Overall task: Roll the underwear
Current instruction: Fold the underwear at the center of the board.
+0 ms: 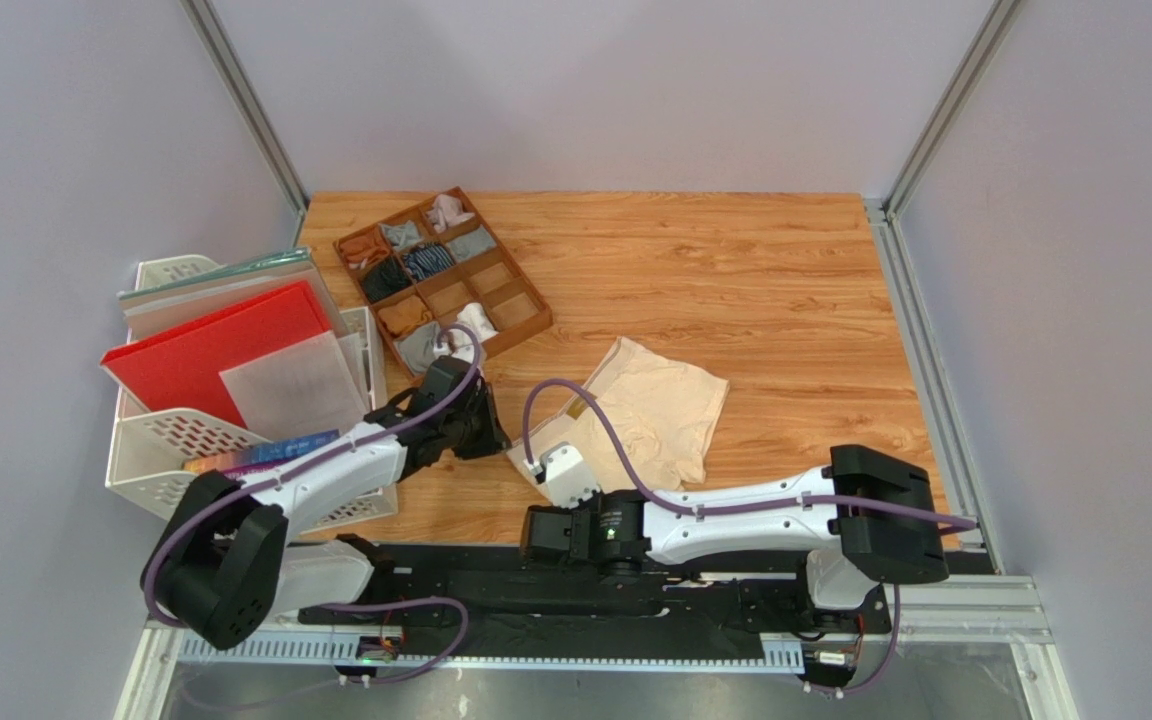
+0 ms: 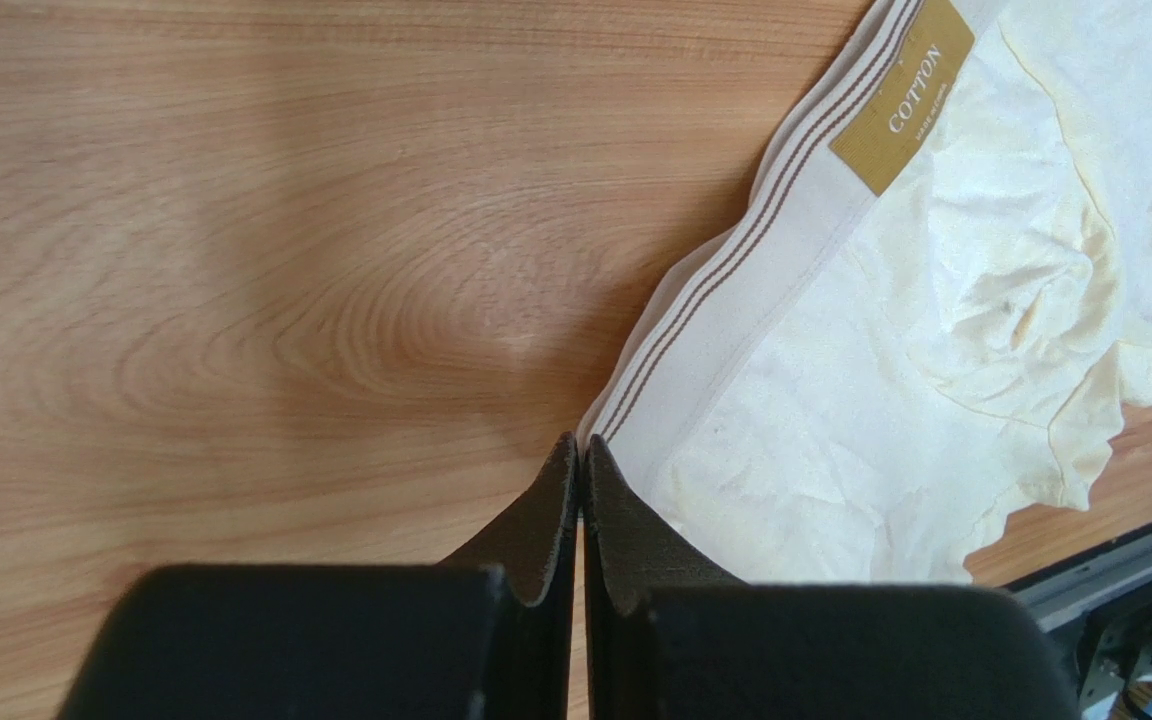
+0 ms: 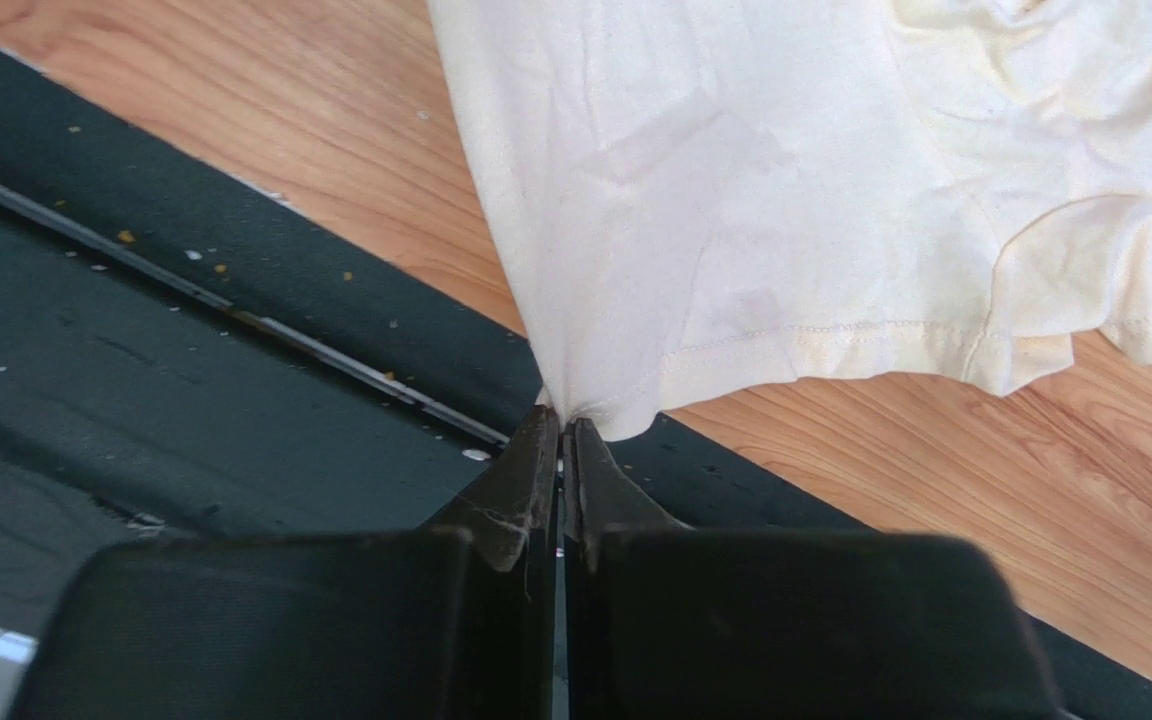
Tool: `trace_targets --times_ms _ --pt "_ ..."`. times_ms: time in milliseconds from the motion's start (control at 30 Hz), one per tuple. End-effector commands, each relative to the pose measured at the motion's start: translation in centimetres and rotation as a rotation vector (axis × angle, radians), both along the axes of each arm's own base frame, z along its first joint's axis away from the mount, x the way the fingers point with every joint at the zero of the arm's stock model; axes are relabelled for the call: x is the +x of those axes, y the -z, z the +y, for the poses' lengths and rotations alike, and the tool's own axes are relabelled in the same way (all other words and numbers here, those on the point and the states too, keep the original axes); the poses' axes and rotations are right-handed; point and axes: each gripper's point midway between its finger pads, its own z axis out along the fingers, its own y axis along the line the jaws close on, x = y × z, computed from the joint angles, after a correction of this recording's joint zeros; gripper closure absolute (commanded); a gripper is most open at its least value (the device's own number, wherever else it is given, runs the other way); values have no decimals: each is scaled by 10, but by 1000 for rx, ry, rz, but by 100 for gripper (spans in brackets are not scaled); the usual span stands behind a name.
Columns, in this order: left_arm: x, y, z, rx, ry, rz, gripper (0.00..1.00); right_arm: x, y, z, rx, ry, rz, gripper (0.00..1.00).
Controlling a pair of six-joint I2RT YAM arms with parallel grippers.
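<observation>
The cream-beige underwear [image 1: 657,398] lies spread on the wooden table, just ahead of the arms. The left wrist view shows its white striped waistband with a tan label [image 2: 901,93]. My left gripper [image 1: 504,447] [image 2: 582,444] is shut, its tips pinching the near corner of that waistband. My right gripper [image 1: 545,483] [image 3: 563,423] is shut on a hem corner of the same underwear [image 3: 748,195]. That corner is pulled taut over the edge of the black base strip. Both grippers sit close together at the garment's near-left side.
A brown divided tray [image 1: 527,288] with small rolled garments stands at the back left, and a white cloth bundle [image 1: 474,321] lies by its near corner. White baskets holding a red board [image 1: 214,360] stand at the far left. The black base strip [image 3: 162,375] runs along the table's near edge.
</observation>
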Motion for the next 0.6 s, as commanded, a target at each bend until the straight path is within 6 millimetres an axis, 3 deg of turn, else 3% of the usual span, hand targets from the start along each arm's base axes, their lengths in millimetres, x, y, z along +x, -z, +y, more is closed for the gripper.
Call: trace_targets --times_ms 0,100,133,567 --pt "4 -13 18 63 -9 -51 100 -7 -18 38 145 -43 39 100" --pt "6 -9 22 67 -8 -50 100 -7 -12 41 122 -42 44 86" --pt "7 -9 21 60 2 -49 100 -7 -11 44 119 -43 44 77" --pt "48 -6 14 43 38 -48 100 0 5 78 84 -60 13 65"
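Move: The left fingers already pinch the near end of the waistband, about 3 cm above the board; the underwear's middle is some 14 cm to the right and 5 cm ahead. The organizer's middle is roughly 26 cm ahead of this hand and 8 cm left. The right fingers already hold the leg corner, about 5 cm up, with the underwear's middle about 16 cm ahead and 10 cm right, and the table's front edge about 2 cm straight ahead. Open the right fingers to about a third while carrying that hand some 5 cm left along the table's front edge, sinking a little as you go, so the leg corner comes free of the pinch. Keep the left pinch on the waistband end: take it about 2.5 cm left, rising slightly and then lowering, and finish forward about 1 cm towards the organizer. ##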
